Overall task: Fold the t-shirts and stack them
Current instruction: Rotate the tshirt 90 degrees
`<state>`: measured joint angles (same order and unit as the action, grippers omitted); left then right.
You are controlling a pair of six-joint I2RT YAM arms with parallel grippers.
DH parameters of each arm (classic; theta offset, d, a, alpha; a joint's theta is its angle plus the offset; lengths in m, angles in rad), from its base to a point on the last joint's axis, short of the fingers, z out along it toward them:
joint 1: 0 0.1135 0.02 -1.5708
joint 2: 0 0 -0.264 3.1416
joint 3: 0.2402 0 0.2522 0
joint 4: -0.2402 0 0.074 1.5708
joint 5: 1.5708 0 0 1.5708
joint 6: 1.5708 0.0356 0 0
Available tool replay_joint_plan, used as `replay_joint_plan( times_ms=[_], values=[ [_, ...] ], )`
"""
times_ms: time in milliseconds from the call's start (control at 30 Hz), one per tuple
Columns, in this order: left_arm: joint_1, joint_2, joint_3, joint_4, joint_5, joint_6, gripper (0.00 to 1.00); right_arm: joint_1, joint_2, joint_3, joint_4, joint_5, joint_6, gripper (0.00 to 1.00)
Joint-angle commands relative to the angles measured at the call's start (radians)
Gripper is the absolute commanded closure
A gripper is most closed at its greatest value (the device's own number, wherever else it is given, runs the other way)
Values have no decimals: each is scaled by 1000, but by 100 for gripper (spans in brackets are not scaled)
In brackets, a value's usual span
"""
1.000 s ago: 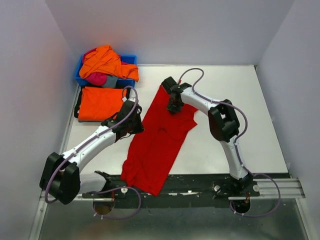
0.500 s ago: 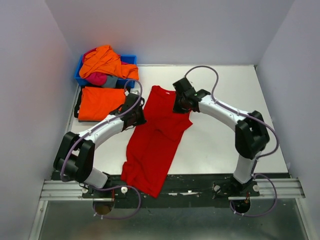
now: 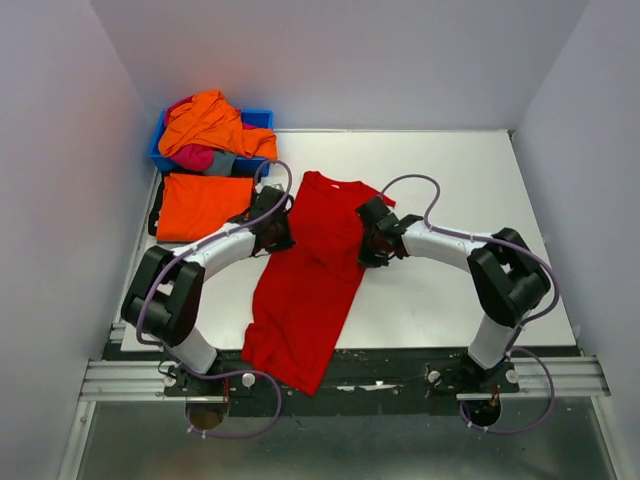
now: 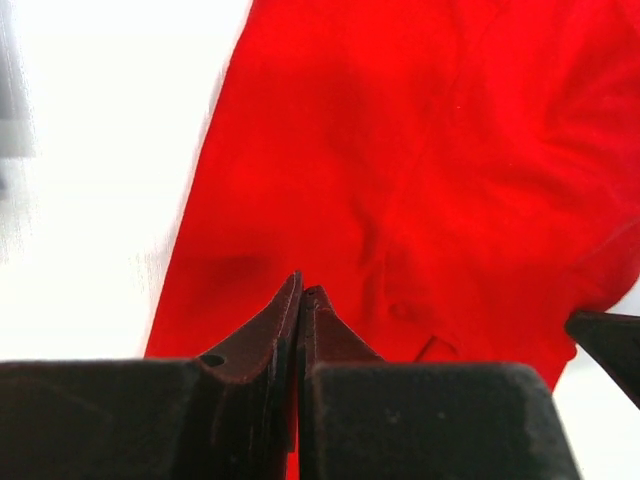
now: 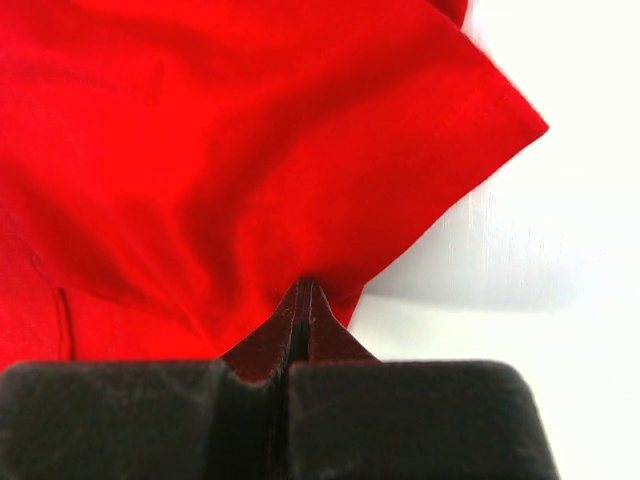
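Observation:
A bright red t-shirt lies lengthwise on the white table, its collar at the far end and its hem hanging over the near edge. My left gripper is at the shirt's left edge, level with the chest. In the left wrist view its jaws are shut, with a red sliver between them and the red t-shirt spread beyond. My right gripper is at the shirt's right edge. The right wrist view shows it shut on a pinch of the red t-shirt near the sleeve.
A folded orange t-shirt lies flat at the table's far left. Behind it a blue bin holds a heap of orange, magenta and grey shirts. Grey walls close in the table on three sides.
My right gripper has come nearer along the shirt's right edge, and the left one has moved slightly farther. The red shirt's upper part is now spread flat with its collar showing.

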<state>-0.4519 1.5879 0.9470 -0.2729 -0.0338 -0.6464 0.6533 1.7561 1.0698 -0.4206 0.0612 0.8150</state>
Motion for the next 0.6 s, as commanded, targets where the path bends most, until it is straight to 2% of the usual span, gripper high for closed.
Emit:
replay_joint_plan(
  times_ms=[0,133,367,567],
  values=[
    [2,59,-13,14,2,16,89,5,66,36,-12,40,38,99],
    [2,127,4,30,9,11,89,-7,143,111,-125,103,59,99],
    [-2,267,97,80,77,-50,90,-116,189,150,-121,75,6,99],
    [-34,336,119,210,57,-198,89,-220,272,275,-153,74,-77,99]
  ],
)
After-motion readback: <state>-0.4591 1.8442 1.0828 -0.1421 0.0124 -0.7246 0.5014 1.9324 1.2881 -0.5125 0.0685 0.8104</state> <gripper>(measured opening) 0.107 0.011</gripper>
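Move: The left fingertips hover some 4 cm above the red t-shirt near its left edge; its middle lies about 7 cm back and 5 cm to the right of that hand, its collar 15 cm ahead and 11 cm right, the orange stack 9 cm ahead and 20 cm left. The right hand is already low on the shirt's right edge: the middle is 13 cm left and 2 cm back, the collar 20 cm ahead and 7 cm left. The left fingertips, nearly shut, come down about 3.5 cm onto the shirt by its left edge, then drag it forward and to the right, roughly 6 cm in all, speeding up. The right hand, still shut on the cloth at the right edge, sinks slightly and pulls it forward about 7 cm, veering to the right and turning some 10 degrees clockwise. ##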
